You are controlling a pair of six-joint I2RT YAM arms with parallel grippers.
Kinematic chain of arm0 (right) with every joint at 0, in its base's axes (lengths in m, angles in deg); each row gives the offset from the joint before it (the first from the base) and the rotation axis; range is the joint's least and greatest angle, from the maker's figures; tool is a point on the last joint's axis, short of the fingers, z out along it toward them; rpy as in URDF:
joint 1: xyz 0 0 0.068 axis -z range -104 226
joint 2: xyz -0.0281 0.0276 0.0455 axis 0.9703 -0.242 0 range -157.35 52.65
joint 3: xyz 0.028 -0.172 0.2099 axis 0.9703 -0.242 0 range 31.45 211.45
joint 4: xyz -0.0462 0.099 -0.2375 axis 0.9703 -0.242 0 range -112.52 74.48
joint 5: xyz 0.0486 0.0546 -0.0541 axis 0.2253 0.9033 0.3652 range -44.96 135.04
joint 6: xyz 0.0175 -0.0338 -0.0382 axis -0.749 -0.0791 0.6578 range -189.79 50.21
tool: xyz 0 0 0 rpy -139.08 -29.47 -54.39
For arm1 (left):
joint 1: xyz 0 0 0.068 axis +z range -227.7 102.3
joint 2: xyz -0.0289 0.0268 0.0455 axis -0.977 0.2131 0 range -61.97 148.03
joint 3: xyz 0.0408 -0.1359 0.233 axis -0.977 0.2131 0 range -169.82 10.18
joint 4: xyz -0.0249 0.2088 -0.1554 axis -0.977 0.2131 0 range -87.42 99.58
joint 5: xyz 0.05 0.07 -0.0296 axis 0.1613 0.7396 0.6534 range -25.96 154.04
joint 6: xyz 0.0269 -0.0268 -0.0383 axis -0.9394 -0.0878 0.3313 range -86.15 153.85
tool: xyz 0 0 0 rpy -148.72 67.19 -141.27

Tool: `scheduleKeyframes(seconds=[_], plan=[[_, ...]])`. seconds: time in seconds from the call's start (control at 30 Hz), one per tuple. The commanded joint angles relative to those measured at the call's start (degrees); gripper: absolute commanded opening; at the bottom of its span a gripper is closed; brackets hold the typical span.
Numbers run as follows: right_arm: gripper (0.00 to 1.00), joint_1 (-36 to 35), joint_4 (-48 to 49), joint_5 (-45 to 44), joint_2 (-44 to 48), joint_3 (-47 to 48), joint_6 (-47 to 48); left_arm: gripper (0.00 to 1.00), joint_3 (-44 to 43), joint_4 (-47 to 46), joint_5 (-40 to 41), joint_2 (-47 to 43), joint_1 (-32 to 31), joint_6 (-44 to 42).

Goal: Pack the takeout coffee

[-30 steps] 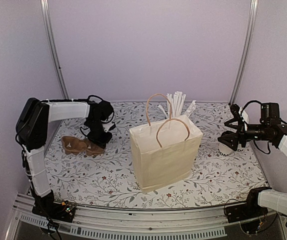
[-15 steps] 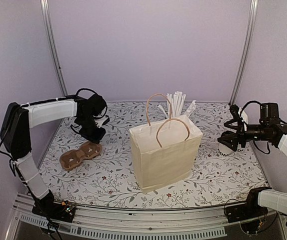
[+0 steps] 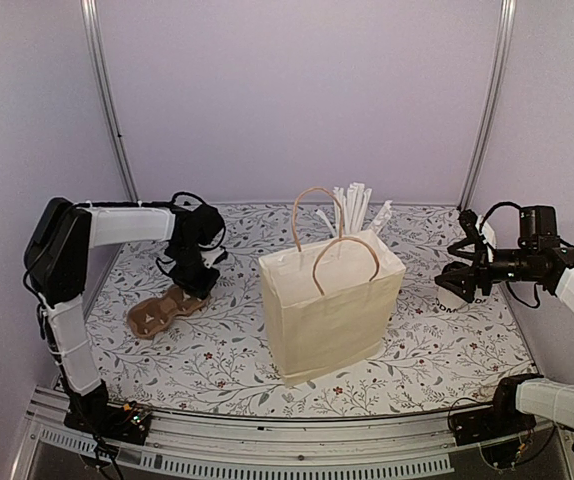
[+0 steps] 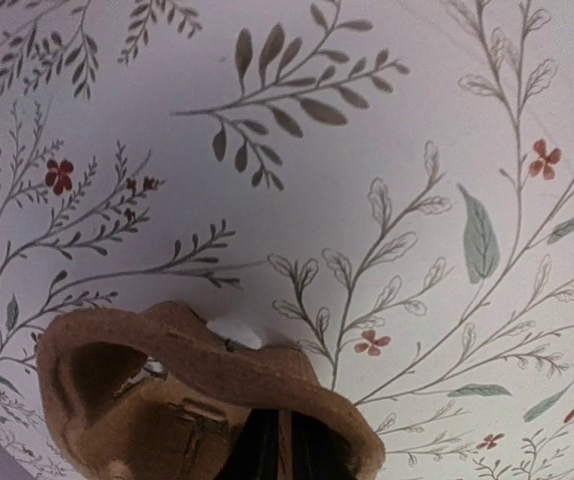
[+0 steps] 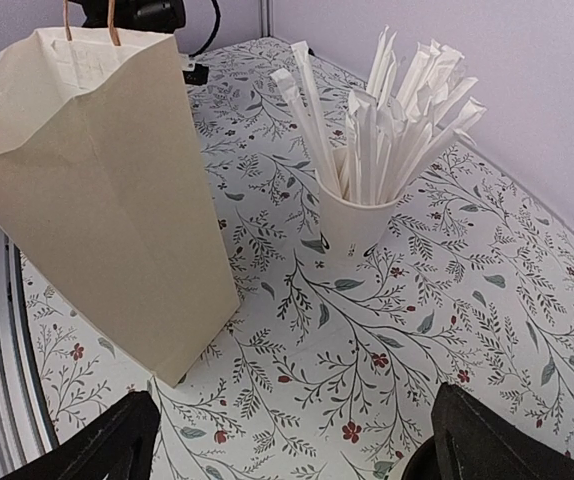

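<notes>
The takeout coffee (image 3: 455, 300), a white cup with dark lettering, stands at the right edge of the table. My right gripper (image 3: 464, 278) hovers over its top and hides the lid. In the right wrist view that gripper (image 5: 302, 450) is wide open, with the edge of the coffee cup by its right finger. My left gripper (image 3: 195, 276) is at the left, shut on one end of a brown cardboard cup carrier (image 3: 162, 312). The carrier slopes down to the table. In the left wrist view the carrier (image 4: 187, 390) fills the lower left, a thin wall of it pinched in the left gripper (image 4: 279, 450).
A cream paper bag (image 3: 332, 310) with looped handles stands open in the middle, also close in the right wrist view (image 5: 97, 190). Behind it is a white cup full of wrapped straws (image 3: 355, 210), (image 5: 362, 200). The flowered tablecloth (image 3: 447, 360) covers the table; metal posts rise at the back corners.
The left gripper has swung the cup carrier nearer and turned it, so its far end now rests lower on the cloth. The right arm has not moved.
</notes>
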Motion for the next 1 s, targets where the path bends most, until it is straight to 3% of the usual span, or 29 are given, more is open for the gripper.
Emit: scheduleKeyframes(seconds=[0.0,0.27,0.4,0.67,0.97], plan=[[0.99,-0.21,-0.61,-0.65,0.04,-0.48,0.52,0.12,-5.49,-3.67,-0.95,2.86,0.03,-1.75],[0.99,-0.23,-0.66,-0.78,-0.16,-0.57,0.52,0.14,-10.62,-4.98,-0.41,6.06,-0.58,-1.34],[0.99,-0.26,-0.67,-0.79,-0.2,-0.57,0.6,0.23,-7.49,-3.66,0.86,-0.48,-2.54,0.3],[0.99,-0.29,-1.1,-0.46,-0.12,-0.43,1.1,0.53,5.7,-3.55,0.21,-16.78,-1.32,-0.41],[0.99,-0.2,-1.19,-0.26,0.06,-0.45,1.22,0.66,13.79,-10.33,-4.83,-20.97,3.25,-6.76]])
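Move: The left hand, almost shut, already has its fingertips low inside the far well of the brown cup carrier, near that well's front-right wall; the carrier's middle lies about 5 cm back and 6 cm to the left. The paper bag stands some 26 cm to the right and 12 cm back of this hand, and the straw cup about 32 cm right and 7 cm ahead. From the right hand, the carrier is roughly 56 cm left, 2 cm ahead and 20 cm below. With its fingertips still down in the carrier's far well, the left hand keeps low and shoves about 5 cm forward and 3 cm to the right, pushing the carrier by the well's front-right wall away from the base. It then lifts clear by some 8 cm while drawing back about 7 cm and swinging 4 cm left over the carrier, the fingers opening to roughly two-thirds and tilting some 15 degrees to point more forward, and it begins to sink again just at the end. ##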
